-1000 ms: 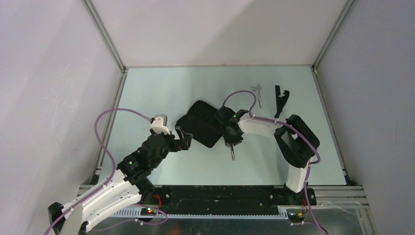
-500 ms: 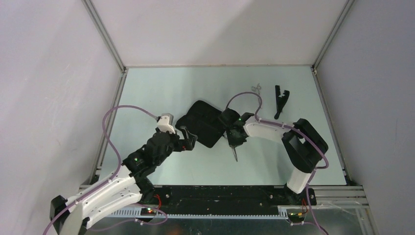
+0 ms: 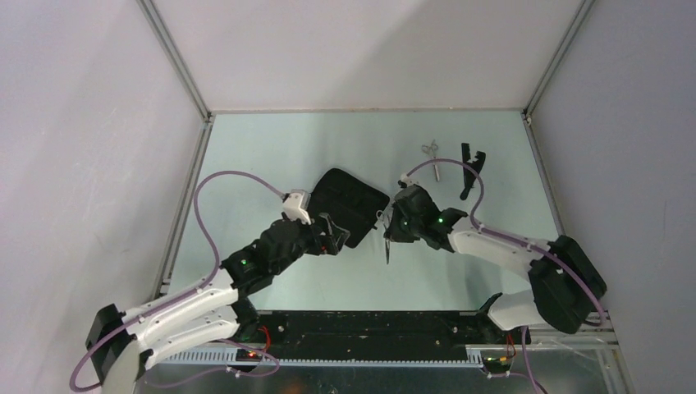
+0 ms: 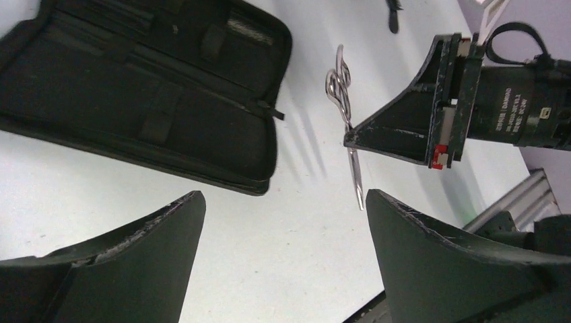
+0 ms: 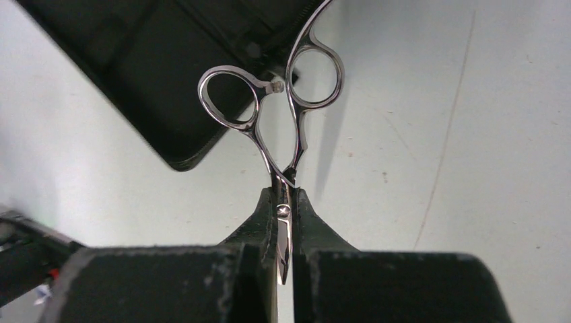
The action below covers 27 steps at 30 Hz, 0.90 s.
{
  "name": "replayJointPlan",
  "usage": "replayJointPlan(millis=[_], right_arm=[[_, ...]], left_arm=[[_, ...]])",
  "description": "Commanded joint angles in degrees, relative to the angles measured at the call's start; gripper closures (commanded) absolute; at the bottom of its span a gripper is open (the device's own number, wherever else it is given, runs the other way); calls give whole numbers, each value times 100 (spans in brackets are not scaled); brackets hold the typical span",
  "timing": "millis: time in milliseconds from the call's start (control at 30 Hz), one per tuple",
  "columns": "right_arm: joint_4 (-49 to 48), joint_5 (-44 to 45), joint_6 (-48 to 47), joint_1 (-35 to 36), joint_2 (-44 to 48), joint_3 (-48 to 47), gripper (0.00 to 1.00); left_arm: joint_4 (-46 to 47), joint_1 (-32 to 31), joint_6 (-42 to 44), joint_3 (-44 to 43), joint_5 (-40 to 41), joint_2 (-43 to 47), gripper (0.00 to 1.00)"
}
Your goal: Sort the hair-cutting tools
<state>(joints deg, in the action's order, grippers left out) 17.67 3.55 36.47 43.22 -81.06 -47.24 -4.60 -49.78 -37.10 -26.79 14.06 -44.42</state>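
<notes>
My right gripper (image 3: 392, 232) is shut on a pair of silver scissors (image 3: 387, 246), pinched at the pivot (image 5: 300, 134). The ring handles point toward the open black zip case (image 3: 349, 205), and the blades point back at the arm bases. The right wrist view shows the right gripper (image 5: 284, 195) clamping the metal. My left gripper (image 3: 332, 240) stands open just left of it, beside the case's near edge; nothing lies between the wide fingers of the left gripper (image 4: 283, 202). A second pair of scissors (image 3: 432, 153) and a black comb-like tool (image 3: 468, 167) lie at the back right.
The case (image 4: 135, 87) lies open with its inner straps and pockets showing. The metal frame rails (image 3: 185, 205) border the table on the left and right. The two grippers sit close together in the middle of the table.
My right gripper closed on the scissors and its arm swung out to the right. The left gripper moved right, up to the case's near edge.
</notes>
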Motion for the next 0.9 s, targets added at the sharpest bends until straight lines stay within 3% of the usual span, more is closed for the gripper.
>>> replayJointPlan(millis=[0, 333, 567, 700, 867], right_arm=[[-1217, -165, 690, 15, 775, 357, 100], [-2148, 229, 1806, 293, 2121, 864, 100], [-2476, 399, 2395, 501, 2590, 1092, 100], [-2467, 573, 2561, 631, 2719, 1139, 100], [-2587, 712, 2785, 792, 2759, 1226, 100]], left_arm=[[786, -321, 70, -117, -85, -252, 4], [1386, -1274, 619, -440, 310, -955, 6], [1540, -1589, 791, -656, 535, -1265, 11], [1640, -1725, 802, -701, 679, -1299, 19], [1673, -1761, 789, -695, 867, -1250, 40]])
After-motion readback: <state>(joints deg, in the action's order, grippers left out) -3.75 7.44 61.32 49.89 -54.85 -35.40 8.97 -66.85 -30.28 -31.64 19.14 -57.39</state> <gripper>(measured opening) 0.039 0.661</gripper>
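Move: The scissors my right hand already holds lie about 11 cm to the right of my empty left hand, 4 cm ahead and 8 cm below. From my right hand, that waiting left gripper is some 11 cm left, 4 cm back and 8 cm higher. The open black case's middle is about 10 cm ahead of my right hand and 12 cm to its left, 5 cm lower; the other scissors lie roughly 25 cm ahead of it and 13 cm to its right. I lift the scissors about 15 cm in my right hand, drifting a little left and keeping the pinch near their pivot, while rolling the wrist some 40 degrees so its steep fingers swing up towards my left hand. Meanwhile my left hand sweeps about 9 cm right and a little back towards the blades, turns clockwise, rises slightly late on and starts closing its wide-open fingers. ##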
